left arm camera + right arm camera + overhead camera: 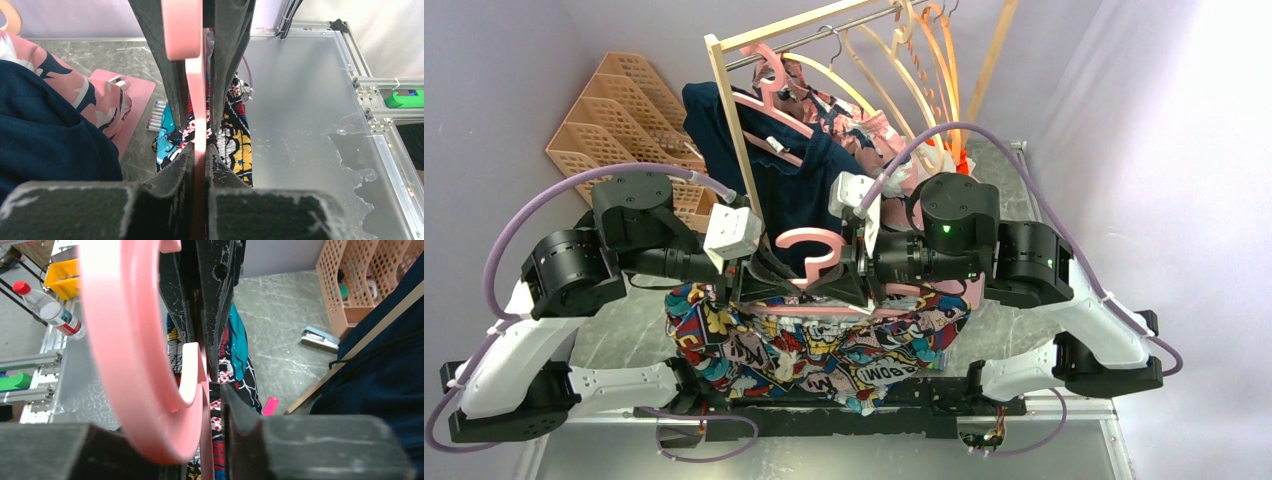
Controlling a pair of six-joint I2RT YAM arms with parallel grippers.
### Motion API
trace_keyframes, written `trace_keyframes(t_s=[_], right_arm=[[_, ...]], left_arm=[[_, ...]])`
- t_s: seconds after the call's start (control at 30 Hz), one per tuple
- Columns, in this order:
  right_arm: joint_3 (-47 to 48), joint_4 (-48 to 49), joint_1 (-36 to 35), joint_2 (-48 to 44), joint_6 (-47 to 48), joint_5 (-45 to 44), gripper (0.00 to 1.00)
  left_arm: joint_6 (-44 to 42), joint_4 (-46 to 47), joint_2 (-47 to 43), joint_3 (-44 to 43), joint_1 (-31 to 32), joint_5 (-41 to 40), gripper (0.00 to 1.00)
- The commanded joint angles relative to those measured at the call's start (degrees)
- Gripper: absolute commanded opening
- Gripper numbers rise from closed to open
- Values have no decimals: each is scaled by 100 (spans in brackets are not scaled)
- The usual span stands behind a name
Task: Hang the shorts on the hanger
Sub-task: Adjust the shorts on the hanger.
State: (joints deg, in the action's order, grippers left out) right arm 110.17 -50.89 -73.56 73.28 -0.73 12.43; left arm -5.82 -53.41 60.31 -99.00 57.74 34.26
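The pale-pink hanger (812, 252) hangs in the air between my two grippers, hook pointing up toward the rack. The comic-print shorts (819, 350) drape below it, over its lower part, down toward the table's near edge. My left gripper (759, 282) is shut on the hanger's flat body (200, 100), both pads pressed against it, with the shorts (235, 135) beneath. My right gripper (212, 390) straddles the hanger (125, 340) from the other side. A slit showing the shorts (235, 355) remains between the hanger and one finger (235, 410). The hook hides the other finger.
Behind stands a wooden clothes rack (724, 110) with a navy garment (794, 180), a pink patterned garment (844, 115) and cream and orange hangers (924, 50). A peach organiser (624, 110) sits back left. A stapler (320, 338), a bottle (50, 312) and markers (155, 115) lie around.
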Motion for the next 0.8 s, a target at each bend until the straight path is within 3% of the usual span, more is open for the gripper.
trace_keyframes(t_s=[0.0,0.07,0.17,0.2,0.27,0.3,0.37,0.4,0.47,0.6,0.77], right_arm=[[-70,-10,17,61,48,105,19],[-57,-10,17,64,31,87,3],[-136,142,17,-53,-56,-20,0],[-189,224,17,-125,-107,-87,0],[-295,369,18,-287,-251,-356,0],[-349,426,17,-374,-339,-563,0],[-458,514,17,-551,-555,-838,0],[-489,514,17,-651,-613,-947,0],[-549,466,18,-793,-765,-1122,0],[-728,346,17,-1080,-1095,-1678,0],[-887,290,17,-1176,-1467,-2523,0]], left_arm=[[-100,426,-2,-271,1,230,7],[-103,428,8,-290,1,214,7],[-38,546,-47,-218,2,-3,8],[7,613,-104,-164,1,-132,17],[103,789,-274,-18,1,-456,47],[160,893,-396,89,1,-642,58],[353,1278,-734,383,1,-1023,75],[435,1403,-931,560,1,-1237,78],[714,1920,-1419,968,1,-1648,100],[1796,2819,-2450,1966,1,-2501,99],[3488,2996,-3059,2793,1,-3148,99]])
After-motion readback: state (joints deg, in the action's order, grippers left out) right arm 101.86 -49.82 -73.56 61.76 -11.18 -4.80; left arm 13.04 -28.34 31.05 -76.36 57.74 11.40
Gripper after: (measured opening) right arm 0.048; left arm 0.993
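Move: The base of the pink hanger's hook lies about 2 cm to the right hand's left, about 1 cm ahead and level with it. The curl of the hook stands some 6 cm above that base. The left hand still pinches the bar, with the base about 3 cm to its right and 1 cm ahead. The middle of the patterned shorts hangs roughly 12 cm below and 3 cm to the right of the left hand, 1 cm back. The navy shorts hang about 20 cm beyond that hand. Close the right gripper on the hanger at the hook's base, then open the left fingers wide to let go of the bar. Draw the left hand off to the left and upward, about 9 cm out, its fingertips tilting up some 30 degrees and swinging forward. Meanwhile carry the hanger with the right hand about 6 cm right and a little forward, turning it clockwise. ##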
